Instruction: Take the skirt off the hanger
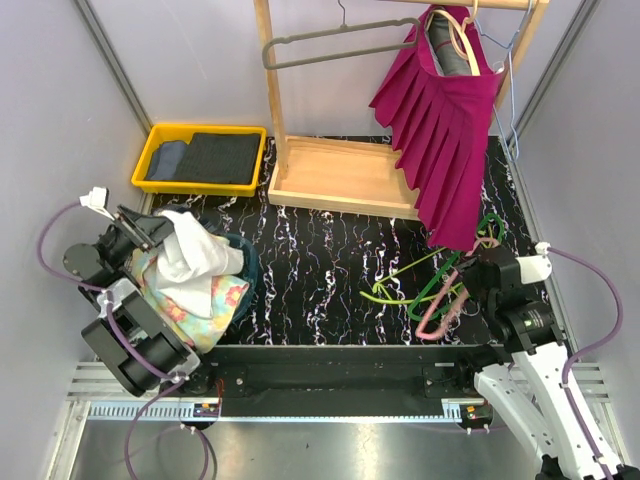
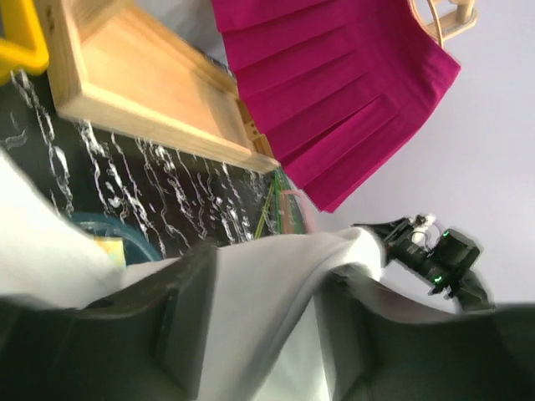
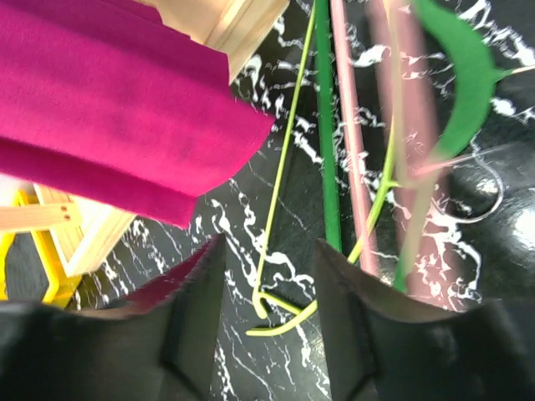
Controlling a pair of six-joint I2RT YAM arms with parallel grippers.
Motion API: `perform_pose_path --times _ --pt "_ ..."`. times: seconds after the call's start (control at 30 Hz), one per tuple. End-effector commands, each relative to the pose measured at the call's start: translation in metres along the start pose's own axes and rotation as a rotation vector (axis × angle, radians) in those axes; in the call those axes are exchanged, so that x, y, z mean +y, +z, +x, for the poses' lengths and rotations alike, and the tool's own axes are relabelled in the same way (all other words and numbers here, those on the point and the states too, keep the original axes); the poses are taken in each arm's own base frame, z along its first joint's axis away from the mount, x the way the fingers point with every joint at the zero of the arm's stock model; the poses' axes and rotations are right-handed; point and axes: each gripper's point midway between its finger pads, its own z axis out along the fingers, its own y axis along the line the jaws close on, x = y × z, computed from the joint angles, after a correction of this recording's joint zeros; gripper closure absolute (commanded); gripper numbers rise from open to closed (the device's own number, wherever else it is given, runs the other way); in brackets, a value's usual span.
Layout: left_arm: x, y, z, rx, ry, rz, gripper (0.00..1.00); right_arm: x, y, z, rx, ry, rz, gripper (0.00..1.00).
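Observation:
The magenta pleated skirt (image 1: pixel 440 125) hangs tilted from a pale hanger (image 1: pixel 458 40) on the wooden rack's rail at the back right; it also fills the top of the left wrist view (image 2: pixel 334 92) and the right wrist view (image 3: pixel 109 109). My left gripper (image 1: pixel 150 232) is at the far left over a heap of clothes. Its jaws stand apart, with a white garment (image 2: pixel 259 309) draped loosely between the fingers. My right gripper (image 1: pixel 480 262) hovers open below the skirt's hem, above loose hangers, with nothing between its fingers (image 3: pixel 192 317).
Green, pink and yellow hangers (image 1: pixel 440 285) lie tangled on the black marbled table (image 1: pixel 330 260). The rack's wooden base tray (image 1: pixel 340 175) sits behind. A yellow bin (image 1: pixel 155 140) with dark folded clothes stands at the back left. An empty grey hanger (image 1: pixel 330 45) hangs on the rail.

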Motion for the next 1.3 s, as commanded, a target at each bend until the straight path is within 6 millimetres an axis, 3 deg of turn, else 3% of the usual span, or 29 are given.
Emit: perform_pose_path --times 0.0,0.07,0.2,0.33,0.43,0.53,0.6,0.63,0.7,0.77,0.8,0.83,0.87,0.9,0.97,1.0,1.03,1.1,1.13,1.2,1.23,1.27 --pt "-0.048 -0.008 0.005 0.189 0.578 0.002 0.04 0.018 0.003 0.005 0.032 0.052 -0.052 0.43" --pt "-0.059 -0.008 -0.004 0.19 0.626 -0.003 0.01 0.028 -0.005 0.005 0.063 0.05 -0.088 0.35" --pt "-0.071 -0.007 -0.013 0.186 0.645 -0.008 0.01 0.054 -0.031 -0.01 0.077 0.043 -0.182 0.27" --pt "-0.079 -0.007 -0.012 0.187 0.657 -0.009 0.01 0.103 -0.07 -0.051 0.027 0.06 -0.324 0.23" --pt "-0.097 -0.007 -0.019 0.178 0.707 -0.014 0.01 0.142 -0.097 -0.083 -0.03 0.039 -0.438 0.21" --pt "-0.139 -0.003 -0.031 0.141 0.764 0.002 0.01 0.179 -0.109 -0.119 -0.151 -0.022 -0.503 0.21" --pt "-0.181 0.002 -0.039 0.098 0.827 0.045 0.01 0.204 -0.1 -0.137 -0.24 -0.1 -0.517 0.21" --pt "-0.214 0.005 -0.044 0.037 0.893 0.097 0.01 0.217 -0.104 -0.15 -0.288 -0.114 -0.538 0.21" --pt "-0.244 0.008 -0.05 -0.016 0.952 0.151 0.01 0.248 -0.101 -0.165 -0.363 -0.16 -0.59 0.21" --pt "-0.276 0.012 -0.084 -0.147 0.785 0.14 0.01 0.274 -0.111 -0.179 -0.428 -0.16 -0.674 0.21" --pt "-0.272 0.013 -0.116 -0.25 1.06 0.041 0.01 0.287 -0.111 -0.182 -0.441 -0.164 -0.708 0.21" --pt "-0.273 0.004 -0.154 -0.449 0.816 -0.22 0.01 0.298 -0.119 -0.185 -0.453 -0.165 -0.76 0.21" --pt "-0.291 0.03 -0.143 -0.422 0.89 -0.169 0.01 0.311 -0.129 -0.194 -0.492 -0.157 -0.809 0.22" --pt "-0.299 0.036 -0.149 -0.453 0.953 -0.189 0.01 0.322 -0.136 -0.203 -0.513 -0.15 -0.831 0.22" --pt "-0.316 0.061 -0.147 -0.463 0.91 -0.176 0.01 0.334 -0.143 -0.216 -0.563 -0.175 -0.837 0.22" --pt "-0.313 0.07 -0.145 -0.438 0.968 -0.202 0.01 0.346 -0.151 -0.227 -0.592 -0.18 -0.852 0.22" --pt "-0.297 0.088 -0.14 -0.393 0.936 -0.252 0.01 0.351 -0.155 -0.233 -0.614 -0.19 -0.854 0.23" --pt "-0.268 0.105 -0.132 -0.305 0.926 -0.295 0.01 0.369 -0.163 -0.247 -0.682 -0.24 -0.868 0.23" --pt "-0.234 0.118 -0.117 -0.191 0.867 -0.33 0.01 0.374 -0.162 -0.253 -0.706 -0.254 -0.856 0.23" --pt "-0.196 0.126 -0.094 -0.072 0.778 -0.366 0.01 0.388 -0.157 -0.264 -0.771 -0.323 -0.821 0.24" --pt "-0.165 0.13 -0.061 0.053 0.705 -0.372 0.01 0.393 -0.152 -0.268 -0.792 -0.342 -0.798 0.24" --pt "-0.152 0.129 -0.046 0.096 0.675 -0.383 0.01 0.397 -0.144 -0.268 -0.814 -0.404 -0.763 0.24"
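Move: The wooden hanger with the magenta skirt hangs about 19 cm ahead of the right hand, 10 cm to its left and 38 cm above; the grey hanger is level with it ahead but 28 cm left of the hand. The pink hanger is just under this hand, roughly 2 cm back, 2 cm left and 12 cm down. From the left hand, the wooden hanger is some 12 cm ahead and 48 cm right, 30 cm higher; the white top is 3 cm back, 4 cm right, 12 cm below. Letting go of white top and pink hanger, both hands rise about 40 cm, right also forward towards wooden hanger. ##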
